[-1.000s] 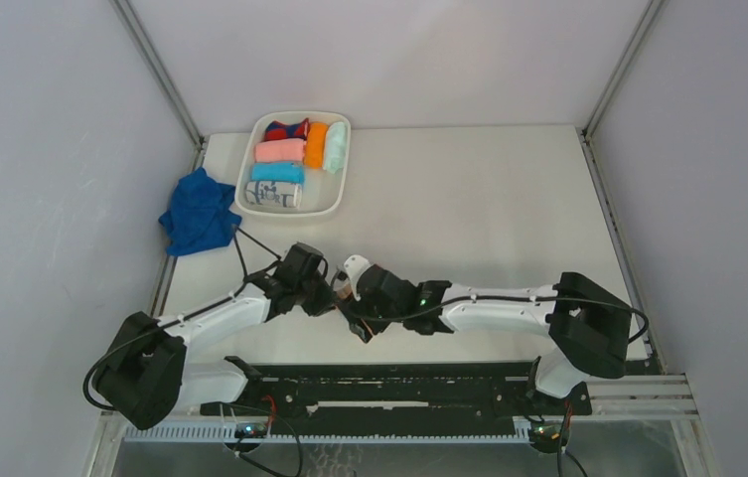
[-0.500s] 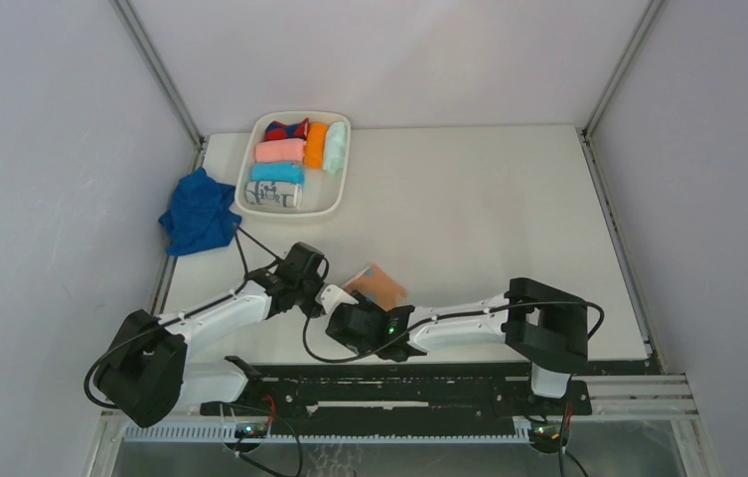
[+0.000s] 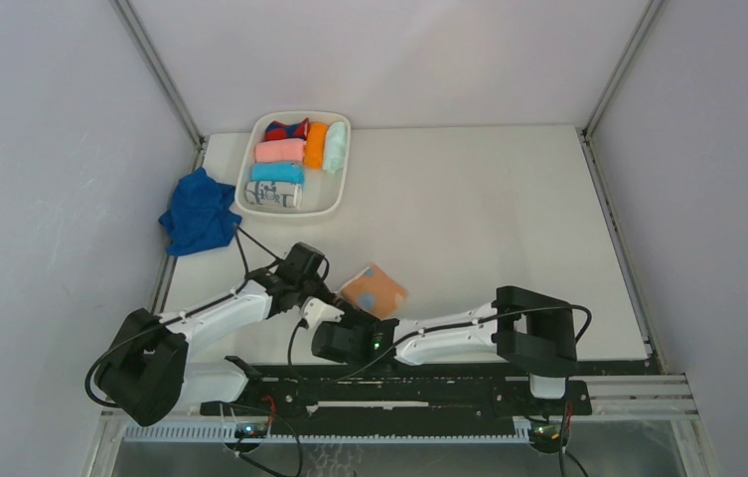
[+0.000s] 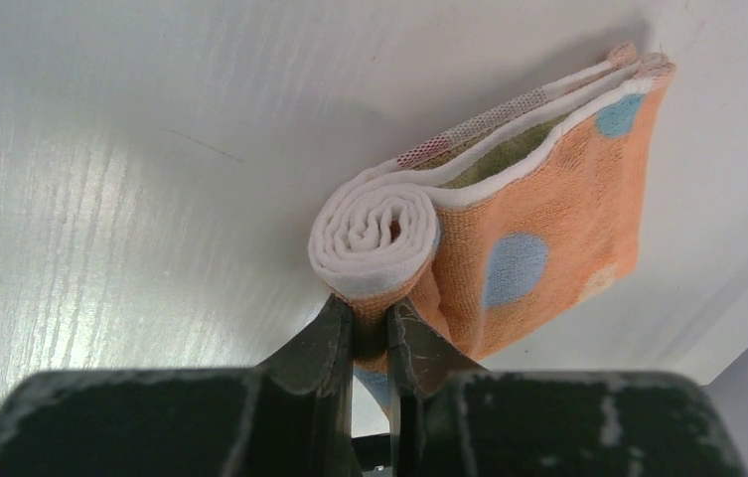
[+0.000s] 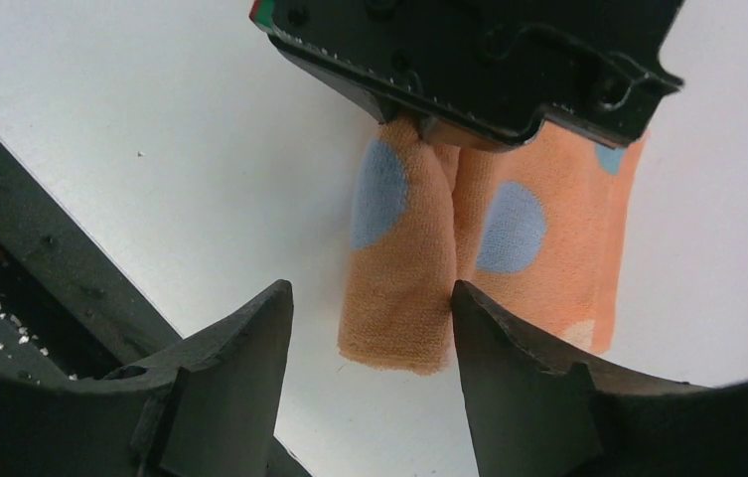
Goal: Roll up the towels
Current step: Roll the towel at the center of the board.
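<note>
The peach-orange towel (image 4: 548, 229) with pale blue spots lies on the white table, partly rolled, its rolled end (image 4: 377, 234) showing a white spiral. My left gripper (image 4: 371, 316) is shut on that rolled end from below. In the right wrist view my right gripper (image 5: 370, 323) is open, its fingers either side of the roll's other end (image 5: 399, 268), the right finger touching the cloth. From above, the peach towel (image 3: 374, 290) sits near the table's front, between both wrists. The royal-blue towel (image 3: 199, 212) lies crumpled at the left table edge.
A white tray (image 3: 342, 184) at the back left holds several rolled cloths in pink, light blue, orange, mint and a printed white one. The black rail of the arm mounts (image 5: 42, 248) runs close in front of my right gripper. Grey walls enclose the table.
My right arm has swung left and back toward the near edge, uncovering the peach towel in the top view. The left gripper has kept its grip and place.
</note>
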### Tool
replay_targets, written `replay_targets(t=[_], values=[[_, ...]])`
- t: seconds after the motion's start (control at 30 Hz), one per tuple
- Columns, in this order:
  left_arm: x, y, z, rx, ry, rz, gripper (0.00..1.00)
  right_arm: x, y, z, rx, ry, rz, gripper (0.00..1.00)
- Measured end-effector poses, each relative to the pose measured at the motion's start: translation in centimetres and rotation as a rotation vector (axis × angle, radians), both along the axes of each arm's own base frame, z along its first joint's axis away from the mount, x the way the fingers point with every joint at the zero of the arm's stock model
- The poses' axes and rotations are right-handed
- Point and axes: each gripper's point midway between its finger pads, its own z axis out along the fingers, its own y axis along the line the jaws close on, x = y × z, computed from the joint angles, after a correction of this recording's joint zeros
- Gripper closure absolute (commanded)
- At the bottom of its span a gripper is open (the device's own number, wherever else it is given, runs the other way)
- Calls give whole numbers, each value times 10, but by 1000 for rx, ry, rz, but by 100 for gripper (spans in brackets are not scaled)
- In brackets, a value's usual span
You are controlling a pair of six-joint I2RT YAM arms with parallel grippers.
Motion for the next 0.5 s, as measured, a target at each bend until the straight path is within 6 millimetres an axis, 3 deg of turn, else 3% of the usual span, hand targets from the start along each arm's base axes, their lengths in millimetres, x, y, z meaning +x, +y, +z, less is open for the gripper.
replay_targets(t=[0.27, 0.5], values=[[0, 0, 0, -1, 0, 0, 94, 3, -4, -17, -76, -35, -11, 52], [0, -1, 0, -2, 1, -1, 87, 7, -10, -26, -125, -54, -19, 82]])
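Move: My left hand already pinches the rolled towel by its far end; the roll's near end is about 5 cm back and 4 cm to the right of that hand. That near end sits about 3 cm below my open right fingers, nearly straight under them, a centimetre ahead and a centimetre right. From my right hand, the left fingertips are some 6 cm ahead and 3 cm left, and the flat, unrolled part's middle is about 8 cm ahead and 5 cm right. I sink my right hand some 2.5 cm over the near end of the roll, drifting about a centimetre right and tilting slightly. As it goes down I draw the fingers together from just over half open to about a third, until they pinch the roll from both sides. My left hand stays put and keeps its pinch. ##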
